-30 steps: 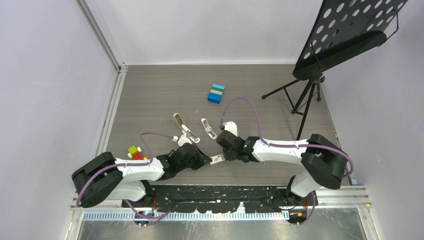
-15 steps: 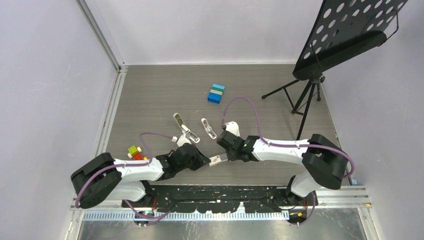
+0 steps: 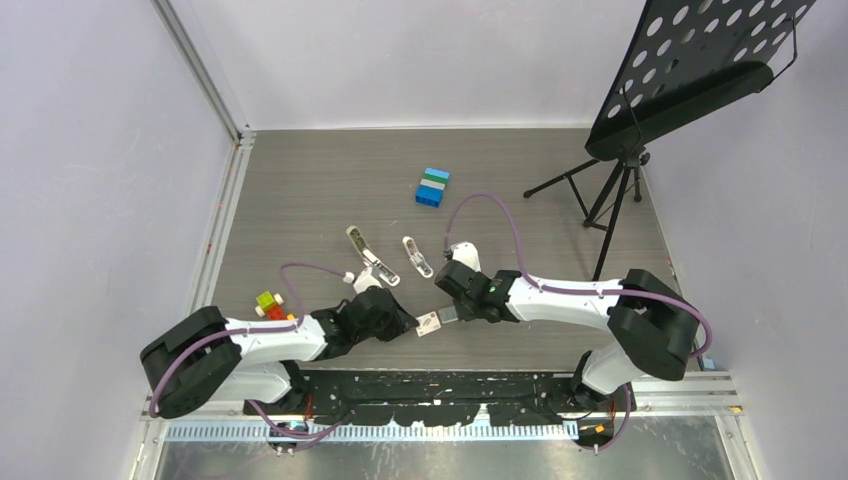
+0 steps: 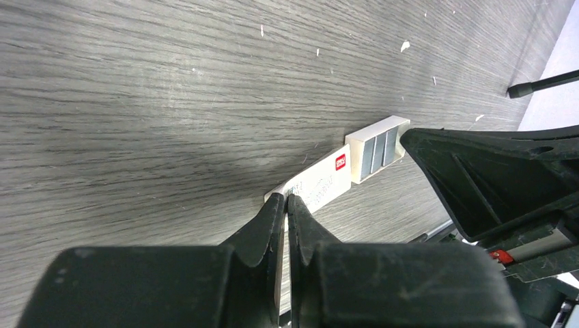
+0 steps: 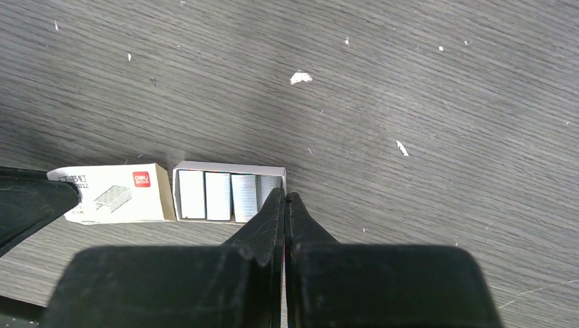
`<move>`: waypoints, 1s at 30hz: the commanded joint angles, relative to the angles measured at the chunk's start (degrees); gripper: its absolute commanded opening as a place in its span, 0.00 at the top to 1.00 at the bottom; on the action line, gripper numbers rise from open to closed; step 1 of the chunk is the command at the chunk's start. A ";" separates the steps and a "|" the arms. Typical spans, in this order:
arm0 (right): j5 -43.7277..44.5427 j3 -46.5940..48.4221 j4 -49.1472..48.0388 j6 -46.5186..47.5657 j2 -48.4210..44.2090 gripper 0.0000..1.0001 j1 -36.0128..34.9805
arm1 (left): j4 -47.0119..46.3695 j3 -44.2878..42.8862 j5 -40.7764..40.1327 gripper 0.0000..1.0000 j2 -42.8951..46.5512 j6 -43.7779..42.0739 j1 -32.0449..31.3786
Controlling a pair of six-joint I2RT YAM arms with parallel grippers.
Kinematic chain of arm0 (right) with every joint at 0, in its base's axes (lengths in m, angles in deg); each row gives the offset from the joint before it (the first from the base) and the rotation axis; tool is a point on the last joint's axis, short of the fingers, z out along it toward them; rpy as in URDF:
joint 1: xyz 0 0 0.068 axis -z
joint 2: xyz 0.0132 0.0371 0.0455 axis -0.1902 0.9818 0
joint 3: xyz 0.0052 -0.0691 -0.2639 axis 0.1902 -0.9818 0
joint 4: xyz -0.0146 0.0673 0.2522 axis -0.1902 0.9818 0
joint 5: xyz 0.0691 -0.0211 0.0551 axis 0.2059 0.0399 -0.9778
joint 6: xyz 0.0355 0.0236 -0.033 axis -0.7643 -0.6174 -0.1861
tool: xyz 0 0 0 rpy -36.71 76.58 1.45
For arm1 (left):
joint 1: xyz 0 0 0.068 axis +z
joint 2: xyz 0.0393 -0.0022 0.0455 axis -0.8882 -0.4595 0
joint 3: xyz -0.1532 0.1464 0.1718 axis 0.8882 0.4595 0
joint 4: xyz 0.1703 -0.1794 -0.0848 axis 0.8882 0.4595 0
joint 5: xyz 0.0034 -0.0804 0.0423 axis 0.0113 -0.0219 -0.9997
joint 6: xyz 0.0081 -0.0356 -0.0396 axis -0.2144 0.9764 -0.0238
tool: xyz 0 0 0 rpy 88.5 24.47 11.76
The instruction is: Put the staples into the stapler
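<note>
The staples box lies pulled apart on the table near the front. Its white sleeve (image 5: 113,193) with a red mark is held at one end by my left gripper (image 4: 287,199), which is shut on it. The tray (image 5: 218,195) of silvery staples is fully out of the sleeve, end to end with it, and my right gripper (image 5: 285,198) is shut on the tray's far end wall. In the top view the two grippers face each other across the box (image 3: 432,322). The stapler (image 3: 368,258) lies open farther back, olive top up, away from both grippers.
A short white object (image 3: 417,257) lies beside the stapler. Blue bricks (image 3: 432,187) sit further back, and red-yellow bricks (image 3: 268,304) lie by the left arm. A music stand's tripod (image 3: 600,190) stands at the right edge.
The tray has slid out of the sleeve as the two grippers drew slightly apart. Both stay shut.
</note>
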 commanded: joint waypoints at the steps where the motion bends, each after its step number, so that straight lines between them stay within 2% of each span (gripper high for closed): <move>1: 1.13 1.90 0.04 0.95 -1.81 1.00 0.01 | 4.88 -1.86 -1.50 0.94 1.73 -3.03 -0.06; 5: 1.11 1.95 0.27 1.08 -2.08 0.98 0.01 | 7.46 -2.85 -2.15 0.87 3.01 -4.31 -0.06; 10: 1.18 2.57 1.40 1.08 -3.31 0.93 0.03 | 10.77 -3.45 -4.16 0.69 6.57 -5.47 -0.06; 18: 1.24 3.97 3.91 0.94 -7.05 0.70 0.01 | 27.31 -7.48 -10.66 0.47 19.03 -10.88 0.01; 25: 0.16 5.47 5.65 -0.66 -7.65 0.64 0.01 | 43.40 -16.29 -18.14 0.29 29.67 -21.13 0.03; 30: -2.55 6.06 5.71 -3.18 -5.62 0.61 0.01 | 55.14 -26.50 -22.63 0.18 34.59 -30.83 0.03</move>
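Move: At the left fingertips lies the left end of the printed staple box sleeve, its middle about 2 cm to the right, level fore and aft, 1 cm lower. The staple tray is some 7 cm right and 2 cm ahead; the open stapler lies 13 cm ahead, 8 cm left, the small stapler 13 cm straight ahead. From the right hand, the tray's middle is 2 cm left, level fore and aft, 1 cm lower, and the sleeve 7 cm left, 2 cm back. Easing first about 1 cm left with its fingers on the sleeve's left end, the left hand spreads them wide, comes free and climbs faster and faster, about 14 cm up and 8 cm left, fingertips swinging upward by some 25 degrees. Shortly after, the right hand, at first still on the tray's right end, opens part way, lets go and rises about 4.5 cm, nearly straight above the tray. ##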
